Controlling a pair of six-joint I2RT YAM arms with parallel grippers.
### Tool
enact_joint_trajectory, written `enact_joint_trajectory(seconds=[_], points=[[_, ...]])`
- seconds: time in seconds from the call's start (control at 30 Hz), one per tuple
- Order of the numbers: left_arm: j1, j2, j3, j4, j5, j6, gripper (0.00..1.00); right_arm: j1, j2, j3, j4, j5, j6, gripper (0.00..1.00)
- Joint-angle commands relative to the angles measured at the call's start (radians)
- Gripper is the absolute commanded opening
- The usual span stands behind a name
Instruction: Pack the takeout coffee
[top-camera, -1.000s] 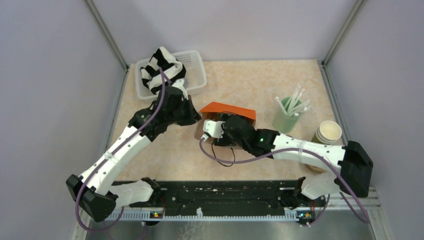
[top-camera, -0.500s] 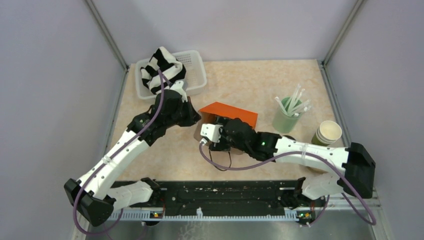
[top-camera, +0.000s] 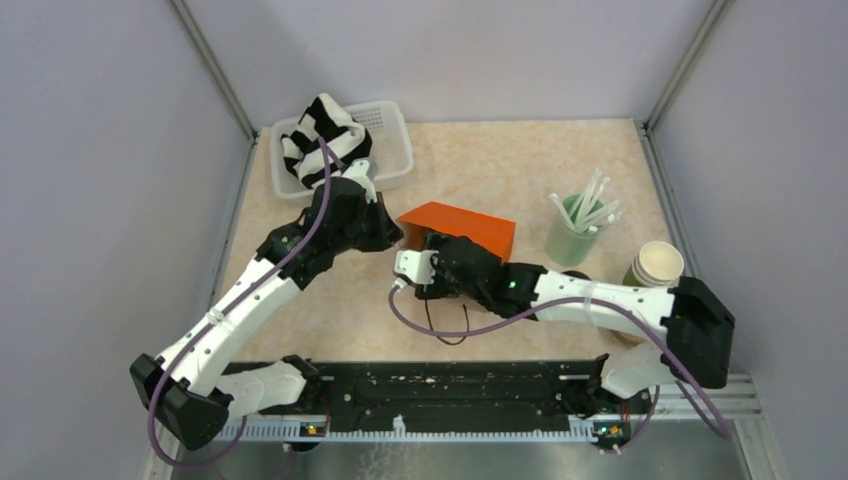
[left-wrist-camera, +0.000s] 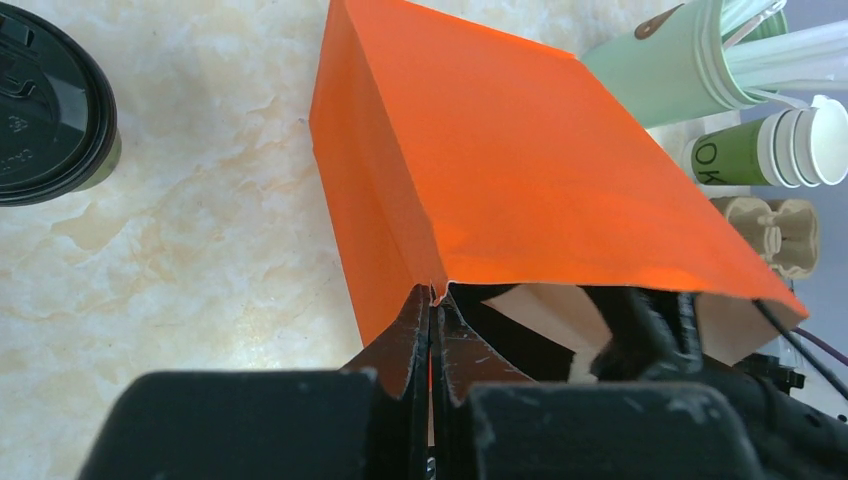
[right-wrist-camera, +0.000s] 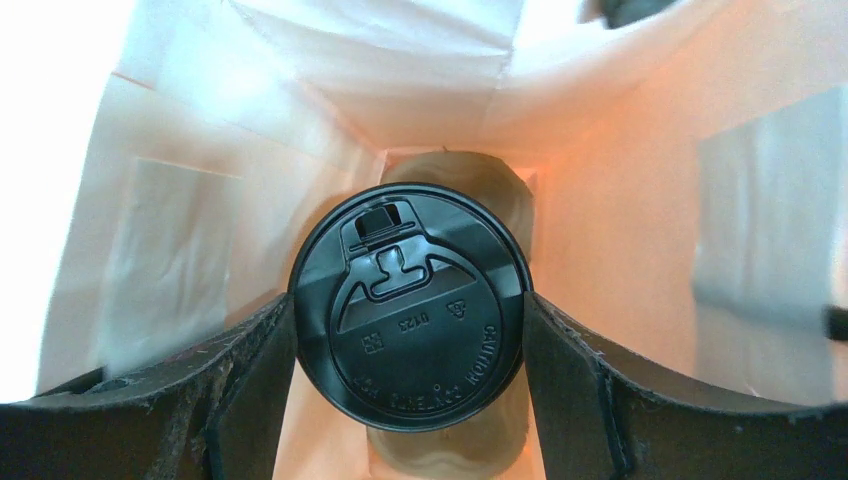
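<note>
An orange paper bag (top-camera: 465, 225) lies on its side on the table with its mouth towards the arms. My left gripper (left-wrist-camera: 433, 295) is shut on the rim of the bag (left-wrist-camera: 500, 170) at a corner fold and holds the mouth open. Inside the bag's pale interior (right-wrist-camera: 620, 150), my right gripper (right-wrist-camera: 408, 305) is shut on one takeout coffee (right-wrist-camera: 410, 310), a finger pressing each side of the black lid. A cardboard cup carrier shows behind the lid. A second takeout coffee (left-wrist-camera: 45, 100) with a black lid stands on the table outside the bag.
At the back left a white basket (top-camera: 385, 130) holds a black-and-white striped cloth (top-camera: 320, 135). A pale mint tumbler of white straws (top-camera: 572, 235) and a stack of empty paper cups (top-camera: 655, 265) stand to the right of the bag. A cardboard cup carrier (left-wrist-camera: 770, 225) lies near them.
My right wrist has shifted a little left and forward at the bag's mouth, and the bag has turned slightly with it. The left arm has hardly moved.
</note>
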Motion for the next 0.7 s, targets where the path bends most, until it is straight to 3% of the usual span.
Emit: enact_joint_trajectory(seconds=[0.0, 0.4, 0.67], points=[[-0.001, -0.008, 0.06, 0.039, 0.011, 0.007, 0.0, -0.002, -0.117, 0.072, -0.099, -0.076, 0.048, 0.49], [-0.001, -0.009, 0.031, 0.034, 0.002, -0.002, 0.0, -0.06, -0.183, 0.022, -0.18, -0.04, -0.014, 0.5], [-0.001, -0.044, -0.018, 0.049, -0.001, -0.001, 0.0, -0.148, -0.208, 0.03, -0.304, -0.262, -0.223, 0.53]])
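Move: Inside the orange bag, which leans with its mouth towards the bases, the right hand already holds a lidded coffee cup. The carrier's right-hand well lies roughly 8 cm ahead of this hand, 3 cm to its right and 11 cm lower; the bag's pinched corner is about 6 cm to its left, level fore and aft, 7 cm higher. The other coffee cup stands some 10 cm ahead, 17 cm left and 11 cm below. From the left hand that well is about 8 cm ahead, 9 cm right and 19 cm down. Easing the cup up about 4 cm off the carrier with a slight pull back, the right hand then swings some 5 cm to the right, coming forward again and sinking about 2.5 cm, so the cup shifts to the carrier's right-hand end; its grip stays unchanged. The left fingers keep pinching the bag's corner, rising about a centimetre and settling back. ##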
